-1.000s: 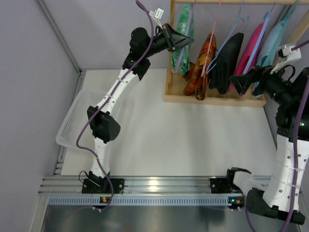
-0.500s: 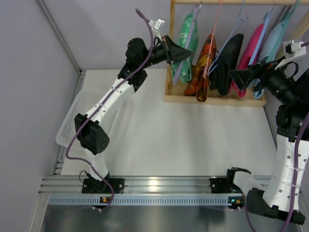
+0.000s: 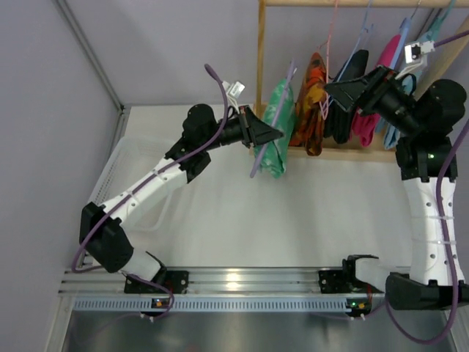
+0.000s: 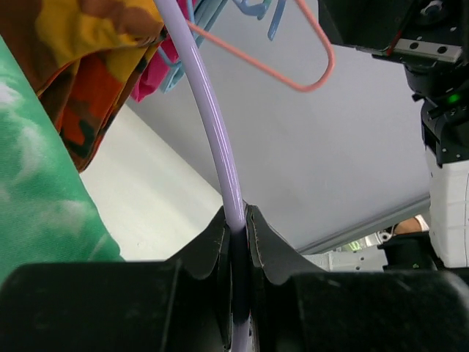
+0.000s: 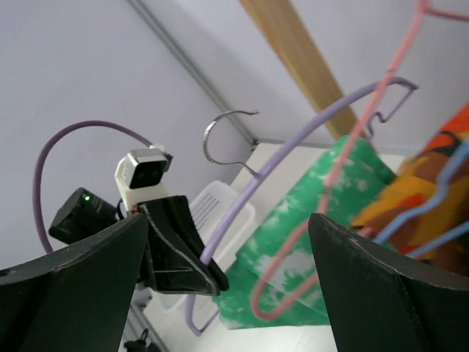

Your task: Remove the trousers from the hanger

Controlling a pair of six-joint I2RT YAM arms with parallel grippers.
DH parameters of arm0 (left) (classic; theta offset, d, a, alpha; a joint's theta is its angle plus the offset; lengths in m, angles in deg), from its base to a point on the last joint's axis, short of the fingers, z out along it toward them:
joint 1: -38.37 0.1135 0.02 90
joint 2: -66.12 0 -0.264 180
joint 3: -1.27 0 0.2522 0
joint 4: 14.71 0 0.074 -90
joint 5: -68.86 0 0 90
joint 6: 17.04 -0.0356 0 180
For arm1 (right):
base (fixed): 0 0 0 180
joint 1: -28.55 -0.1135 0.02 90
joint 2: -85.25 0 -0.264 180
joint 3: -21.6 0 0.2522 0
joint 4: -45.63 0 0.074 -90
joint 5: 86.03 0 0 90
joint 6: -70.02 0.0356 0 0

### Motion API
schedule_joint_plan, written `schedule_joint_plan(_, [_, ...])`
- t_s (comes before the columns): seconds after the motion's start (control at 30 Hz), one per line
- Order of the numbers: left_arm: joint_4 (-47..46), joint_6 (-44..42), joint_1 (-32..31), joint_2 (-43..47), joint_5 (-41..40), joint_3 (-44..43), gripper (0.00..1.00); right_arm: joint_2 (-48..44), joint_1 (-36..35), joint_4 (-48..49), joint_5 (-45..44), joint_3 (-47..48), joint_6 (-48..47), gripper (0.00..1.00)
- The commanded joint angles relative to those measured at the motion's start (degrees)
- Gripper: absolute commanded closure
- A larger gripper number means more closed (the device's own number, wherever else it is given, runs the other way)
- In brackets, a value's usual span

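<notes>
The green tie-dye trousers (image 3: 275, 139) hang over a lilac hanger (image 3: 282, 95) that is off the rail, in front of the rack. My left gripper (image 3: 277, 134) is shut on the hanger's upper arm. In the left wrist view the lilac hanger bar (image 4: 212, 125) runs up out of the left gripper's (image 4: 236, 220) closed jaws, with the trousers (image 4: 37, 205) at the left. My right gripper (image 3: 333, 89) is open, up by the rack. In its own view the right gripper (image 5: 227, 220) holds nothing and looks down on the hanger (image 5: 308, 136), its free metal hook (image 5: 220, 128) and the trousers (image 5: 308, 249).
A wooden rack (image 3: 322, 152) at the back holds several other garments on hangers, among them an orange one (image 3: 311, 103) and a black one (image 3: 344, 110). A pink hanger (image 5: 381, 139) crosses in front of the trousers. A white basket (image 3: 124, 176) stands on the table at the left.
My left arm has pulled the hanger with the green trousers down off the rail and toward the near side. My right arm has swung up and left, over the rack.
</notes>
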Motion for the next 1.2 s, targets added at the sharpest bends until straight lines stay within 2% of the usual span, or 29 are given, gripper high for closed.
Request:
schedule_joint_plan(0.0, [-15.89,-6.6,-0.12,9.33,-4.28,-0.49,1.0,1.18,-8.89,7.78,-4.08,0.49,3.86,0.08])
schedule_joint_plan(0.27, [-15.89,-9.77,-0.21,14.87,-9.29,1.36,1.0,8.38,-24.8,11.39,-9.35,1.54,7.47,0.1])
schedule_joint_plan(0.5, [-15.45,-9.86,-0.21,16.36,-9.21,1.71,1.0,13.57,-30.62,15.26,-8.48,3.29,9.66,0.13])
schedule_joint_plan(0.67, [-15.02,-9.24,-0.21,16.8,-8.59,3.29,1.0,15.6,-32.12,16.31,-7.69,6.72,10.19,0.19])
schedule_joint_plan(0.77, [-15.02,-8.89,-0.21,16.98,-8.24,3.64,1.0,15.95,-33.09,16.31,-7.51,7.25,10.36,0.32])
schedule_joint_plan(0.8, [-15.02,-8.8,-0.29,16.98,-7.98,3.82,1.0,15.95,-33.61,16.31,-7.34,7.17,10.54,0.44])
schedule_joint_plan(0.87, [-15.02,-8.63,-0.3,17.07,-7.8,4.52,1.0,16.13,-34.4,17.79,-6.64,7.08,10.8,0.57])
schedule_joint_plan(0.9, [-14.93,-8.97,-0.3,17.24,-7.8,4.7,1.0,16.22,-34.76,18.07,-6.46,7.16,10.89,0.69])
schedule_joint_plan(0.97, [-13.35,-10.72,-0.3,17.94,-7.8,4.87,1.0,16.22,-35.2,18.16,-6.02,7.17,10.89,0.81])
schedule_joint_plan(1.0, [-12.48,-11.87,-0.3,18.38,-7.71,4.87,1.0,16.22,-35.11,18.07,-5.76,7.08,11.07,0.95])
schedule_joint_plan(1.03, [-10.29,-15.62,-0.3,18.91,-7.8,5.22,0.9,16.04,-35.2,17.72,-5.67,7.08,11.15,1.0])
schedule_joint_plan(1.1, [-7.56,-21.25,-0.3,22.15,-8.58,5.84,0.8,15.69,-35.11,17.72,-4.36,6.82,11.24,1.0])
schedule_joint_plan(1.13, [-2.85,-27.55,-0.3,23.3,-9.98,6.62,0.72,15.52,-35.11,18.24,-3.91,6.81,11.42,1.0])
schedule_joint_plan(1.17, [-0.54,-31.09,-0.3,24.96,-11.39,7.07,0.55,14.99,-35.11,18.51,-3.56,6.81,11.85,1.0])
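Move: My left hand holds the lilac hanger, whose middle is about 5 cm ahead of that hand and 3 cm higher. From my open right hand that middle lies some 14 cm left, 1 cm ahead and 7 cm down. The green trousers hang about 16 cm below my right hand, 15 cm left and 2 cm ahead; the orange trousers hang about 10 cm ahead of it, 3 cm left, 15 cm down. I sweep my right hand about 20 cm left to the held hanger, dipping slightly and turning some 30 degrees counter-clockwise, then shut its fingers on the bar near the hook's stem. Meanwhile my left hand carries the hanger left, up and a little back, sinking slightly from its high point. Once my right fingers are shut, my left ones part around the bar and that wrist rolls. ##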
